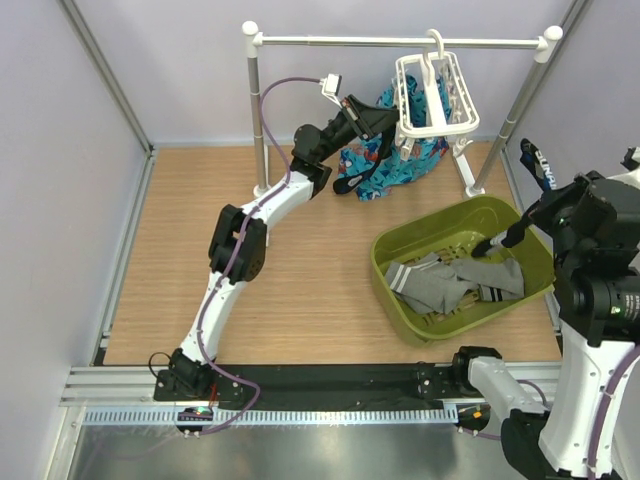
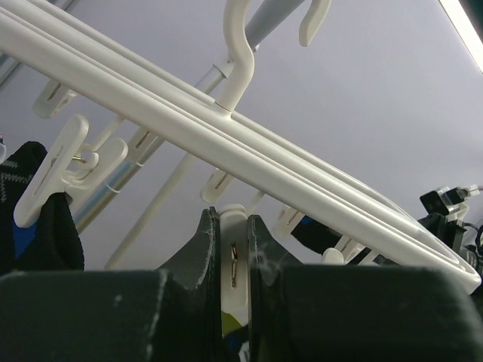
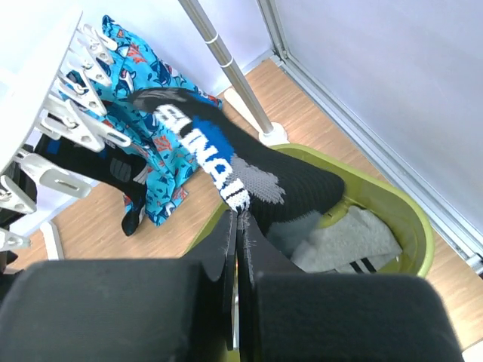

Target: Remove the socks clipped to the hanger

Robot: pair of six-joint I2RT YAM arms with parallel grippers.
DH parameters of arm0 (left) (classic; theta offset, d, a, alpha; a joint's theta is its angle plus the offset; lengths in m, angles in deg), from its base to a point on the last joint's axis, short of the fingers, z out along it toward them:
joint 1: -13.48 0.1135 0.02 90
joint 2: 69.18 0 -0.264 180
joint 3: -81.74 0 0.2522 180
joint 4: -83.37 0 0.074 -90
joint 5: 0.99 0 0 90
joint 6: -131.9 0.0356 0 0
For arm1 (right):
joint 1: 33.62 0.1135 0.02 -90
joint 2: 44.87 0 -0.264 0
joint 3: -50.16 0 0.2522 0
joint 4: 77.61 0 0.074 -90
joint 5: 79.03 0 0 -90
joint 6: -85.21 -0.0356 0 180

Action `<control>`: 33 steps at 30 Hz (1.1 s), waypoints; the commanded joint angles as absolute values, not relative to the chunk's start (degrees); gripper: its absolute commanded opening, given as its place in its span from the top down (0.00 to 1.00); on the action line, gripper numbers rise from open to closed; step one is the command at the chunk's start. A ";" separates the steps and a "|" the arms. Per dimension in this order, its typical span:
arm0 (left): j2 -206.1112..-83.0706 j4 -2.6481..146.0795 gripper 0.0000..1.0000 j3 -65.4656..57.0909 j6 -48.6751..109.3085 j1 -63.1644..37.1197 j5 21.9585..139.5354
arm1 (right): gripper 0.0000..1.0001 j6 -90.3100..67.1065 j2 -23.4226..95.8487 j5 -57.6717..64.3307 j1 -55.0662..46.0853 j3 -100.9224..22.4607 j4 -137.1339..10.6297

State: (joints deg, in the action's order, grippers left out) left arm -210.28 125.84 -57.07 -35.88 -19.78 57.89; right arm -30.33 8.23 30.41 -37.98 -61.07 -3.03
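Observation:
The white hanger (image 1: 437, 92) hangs by its hook from the rail. My left gripper (image 1: 390, 118) reaches its left side and is shut on one white clip peg (image 2: 232, 253), which stands upright between the jaws. In the left wrist view another peg holds a black sock (image 2: 38, 226) at the far left. My right gripper (image 3: 240, 217) hovers over the green basket (image 1: 520, 215), shut on the white edge of a black sock (image 3: 256, 162) with white and blue marks. Grey socks (image 1: 430, 285) with dark cuff bands lie in the basket.
A bright blue patterned cloth (image 1: 405, 160) hangs under the hanger, with another black sock (image 3: 98, 162) beside it. The white rail stand (image 1: 400, 42) spans the back, its posts left and right of the hanger. Grey walls close in both sides.

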 commanded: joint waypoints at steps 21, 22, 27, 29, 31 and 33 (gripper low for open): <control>-199.72 120.94 0.31 -46.21 -29.83 -18.60 56.92 | 0.01 -34.32 4.52 15.19 -38.01 -29.96 -24.03; -199.01 120.68 0.29 -45.14 -29.47 -18.69 57.19 | 0.00 -34.14 4.53 14.58 -38.01 -29.52 -24.90; -194.96 119.89 0.28 -37.94 -27.89 -18.25 58.69 | 0.00 -33.44 3.30 7.29 -38.01 -25.04 -31.05; -193.56 119.45 0.28 -36.70 -27.98 -18.34 57.98 | 0.00 -33.00 2.77 4.75 -37.92 -22.84 -35.09; -191.19 119.01 0.29 -33.55 -27.72 -18.34 58.33 | 0.01 -33.52 2.07 0.35 -37.92 -19.34 -41.91; -188.99 115.43 0.29 -30.30 -25.27 -18.25 59.03 | 0.00 -35.27 2.07 -0.81 -37.22 -16.70 -47.90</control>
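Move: The right hand, holding a black sock, has the green basket's middle about 9 cm to its left, 2 cm ahead and 36 cm below; in the basket a striped grey sock lies some 17 cm left, 2 cm back. The hanger is 20 cm left of this hand, 30 ahead. The left hand pinches an empty clip on the hanger; the next clip, with a black sock, is roughly 5 cm ahead, straight on sideways. Right lowers the sock 19 cm towards the basket, opens, heads forward-left; left releases its clip, sinking 5 cm. ##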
